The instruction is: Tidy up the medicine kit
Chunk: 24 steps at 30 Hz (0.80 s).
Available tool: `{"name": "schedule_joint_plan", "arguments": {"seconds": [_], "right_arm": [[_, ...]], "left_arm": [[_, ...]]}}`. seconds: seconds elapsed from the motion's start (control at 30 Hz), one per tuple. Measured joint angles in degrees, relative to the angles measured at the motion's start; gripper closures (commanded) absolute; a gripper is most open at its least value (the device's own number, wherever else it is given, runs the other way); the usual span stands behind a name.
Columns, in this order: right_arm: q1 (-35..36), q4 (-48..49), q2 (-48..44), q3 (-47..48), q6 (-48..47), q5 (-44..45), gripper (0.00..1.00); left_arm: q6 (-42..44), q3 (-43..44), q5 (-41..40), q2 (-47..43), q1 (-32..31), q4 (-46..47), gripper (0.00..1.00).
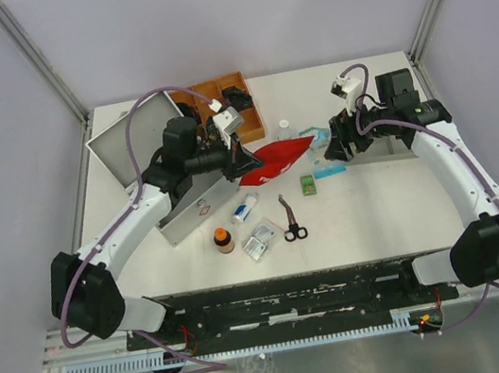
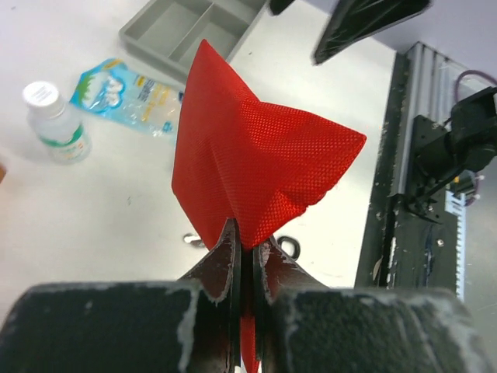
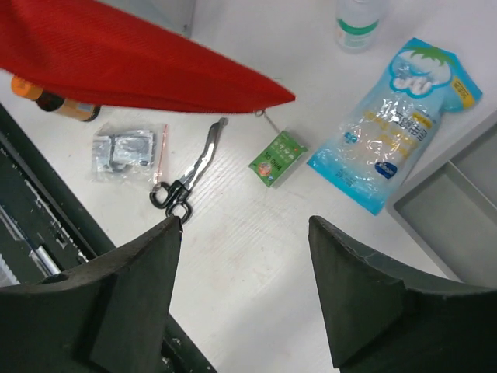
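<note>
The medicine kit (image 1: 187,214) is a silver-grey box at the left of the table, with its lid (image 1: 132,141) standing open. My left gripper (image 1: 243,162) hangs just to the right of the kit and is shut on a red mesh cloth (image 1: 275,157). In the left wrist view the cloth (image 2: 248,155) fans out from between the closed fingers of the left gripper (image 2: 250,242). My right gripper (image 3: 245,223) is open and holds nothing. It hovers above the blue packet to the right of the cloth (image 3: 116,66), apart from it.
A brown wooden tray (image 1: 237,102) sits at the back. A small white bottle (image 1: 285,129), a blue packet (image 3: 396,124), a green sachet (image 3: 278,158), scissors (image 3: 190,171), a clear plastic packet (image 3: 124,148), an amber bottle (image 1: 224,239) and a white tube (image 1: 244,208) lie loose. A shallow grey tray (image 2: 194,27) stands at the right.
</note>
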Motion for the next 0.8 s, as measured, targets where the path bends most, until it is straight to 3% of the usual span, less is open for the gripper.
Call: {"name": "schedule_joint_plan", "arguments": {"seconds": [0.2,0.43,0.63,0.8], "right_arm": [[0.0,-4.6,-4.1,0.1,-3.3,-3.4,0.24],[0.0,-4.8,-10.5,-3.0,-3.1,-4.3,0.24],[0.0,-4.2,-12.0,-5.9,-2.7,-4.1,0.24],[0.0,-4.1,-12.0,-7.1,-2.7,-3.6,0.24]], "left_arm": [[6.6,2.8,-6.6,-5.5,3.1,-12.8,0.97],[7.2,7.3,-11.4,-12.4,15.6,-21.4,0.97],[2.1,8.9,-4.1,-10.4,30.7,-27.2,0.97],[-1.6,6.8,1.2,-8.5,36.5,-29.1,0.97]]}}
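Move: The gray box with its lid up lies about 19 cm left of the left hand, 5 cm back and 17 cm below; that hand already holds the red pouch. The white-blue tube lies 12 cm back and 2 cm left of the hand, the orange-capped bottle 20 cm back and 10 cm left, both about 20 cm below. From the already open right hand, the gray box is some 40 cm left and 6 cm back. Left hand swings the pinched red pouch 22 cm left over the gray box; open right hand backs off 6 cm. ##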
